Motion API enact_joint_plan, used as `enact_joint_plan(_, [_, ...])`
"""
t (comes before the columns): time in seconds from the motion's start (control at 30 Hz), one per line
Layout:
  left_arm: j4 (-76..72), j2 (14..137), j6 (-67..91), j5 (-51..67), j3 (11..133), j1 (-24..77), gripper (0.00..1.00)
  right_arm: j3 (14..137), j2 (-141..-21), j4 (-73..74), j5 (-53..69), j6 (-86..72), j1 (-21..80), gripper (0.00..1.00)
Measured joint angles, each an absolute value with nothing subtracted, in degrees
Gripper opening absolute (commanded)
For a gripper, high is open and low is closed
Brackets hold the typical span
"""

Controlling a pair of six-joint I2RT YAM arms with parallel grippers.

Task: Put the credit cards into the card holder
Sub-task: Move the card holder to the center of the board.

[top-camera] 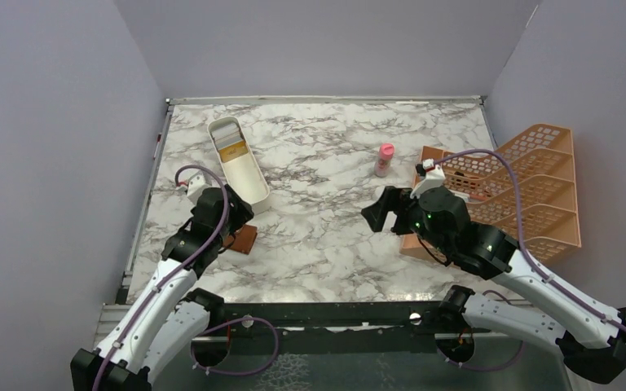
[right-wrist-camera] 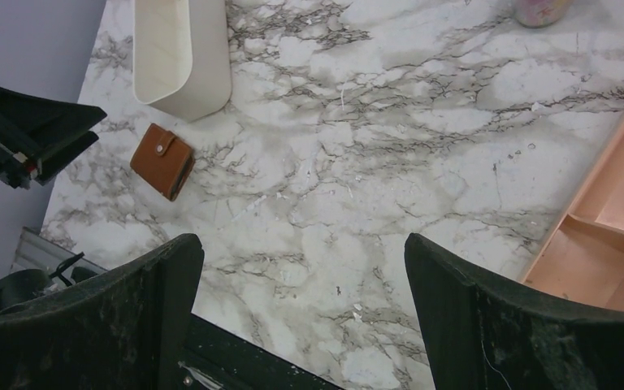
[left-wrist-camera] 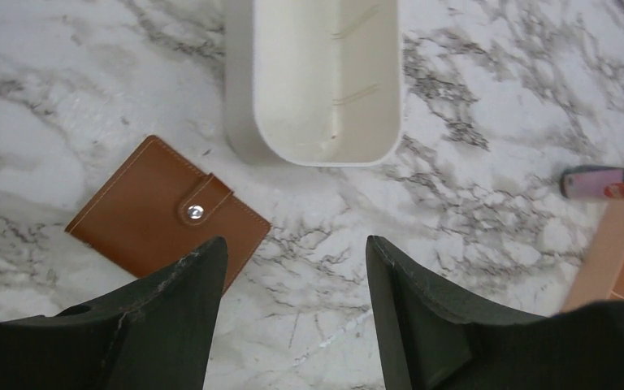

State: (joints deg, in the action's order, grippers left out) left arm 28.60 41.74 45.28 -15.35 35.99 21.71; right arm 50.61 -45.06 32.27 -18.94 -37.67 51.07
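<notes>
The card holder (left-wrist-camera: pixel 162 211), a brown wallet with its snap tab fastened, lies flat on the marble just ahead of my left finger; it also shows as the wallet (right-wrist-camera: pixel 162 161) and, partly under the left arm, the wallet (top-camera: pixel 245 239). A yellow-gold credit card (top-camera: pixel 233 151) lies inside the white oblong tray (top-camera: pixel 249 183). My left gripper (left-wrist-camera: pixel 292 252) hovers open over bare marble between wallet and tray, holding nothing; from above it is the left gripper (top-camera: pixel 238 220). My right gripper (right-wrist-camera: pixel 303 252) stands open and empty mid-table, the right gripper (top-camera: pixel 383 216).
The tray's near end (left-wrist-camera: pixel 317 150) sits straight ahead of the left gripper. A pink bottle (top-camera: pixel 385 160) stands at the back centre. An orange lattice rack (top-camera: pixel 530 191) fills the right side, close behind the right arm. Grey walls enclose three sides.
</notes>
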Motion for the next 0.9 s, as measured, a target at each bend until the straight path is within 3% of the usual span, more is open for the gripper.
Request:
enact_joint_plan(0.23, [31.14, 46.81, 58.81, -23.68, 30.65, 21.69, 0.61, 50.50, -45.01, 32.34, -18.46, -37.28, 51.07, 1.00])
enact_joint_plan(0.6, [31.18, 53.15, 71.96, -27.64, 25.28, 21.47, 0.58, 50.52, -43.42, 33.19, -18.33, -36.82, 51.07, 1.00])
enact_joint_plan(0.77, [29.39, 54.02, 73.08, -27.90, 23.49, 21.47, 0.45, 50.52, -43.16, 33.26, -18.31, -36.86, 51.07, 1.00])
enact_joint_plan(0.9, [27.46, 54.00, 73.91, -27.27, 21.47, 21.47, 0.41, 50.52, -43.20, 33.41, -18.33, -36.93, 51.07, 1.00])
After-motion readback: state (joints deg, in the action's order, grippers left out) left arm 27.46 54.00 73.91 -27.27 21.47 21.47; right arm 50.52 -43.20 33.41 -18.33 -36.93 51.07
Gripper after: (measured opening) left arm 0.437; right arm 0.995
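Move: The card holder lies flat about 14 cm below the left hand, some 4 cm to its left and 2 cm back. The white box's middle is roughly 20 cm ahead of this hand and 5 cm left, its near end just beyond the holder. From the right hand, the holder is about 38 cm left, 2 cm ahead and 22 cm below. Left hand sinks about 13 cm, slightly left, turning counter-clockwise and tipping down; narrowing fingertips meet the card holder. ##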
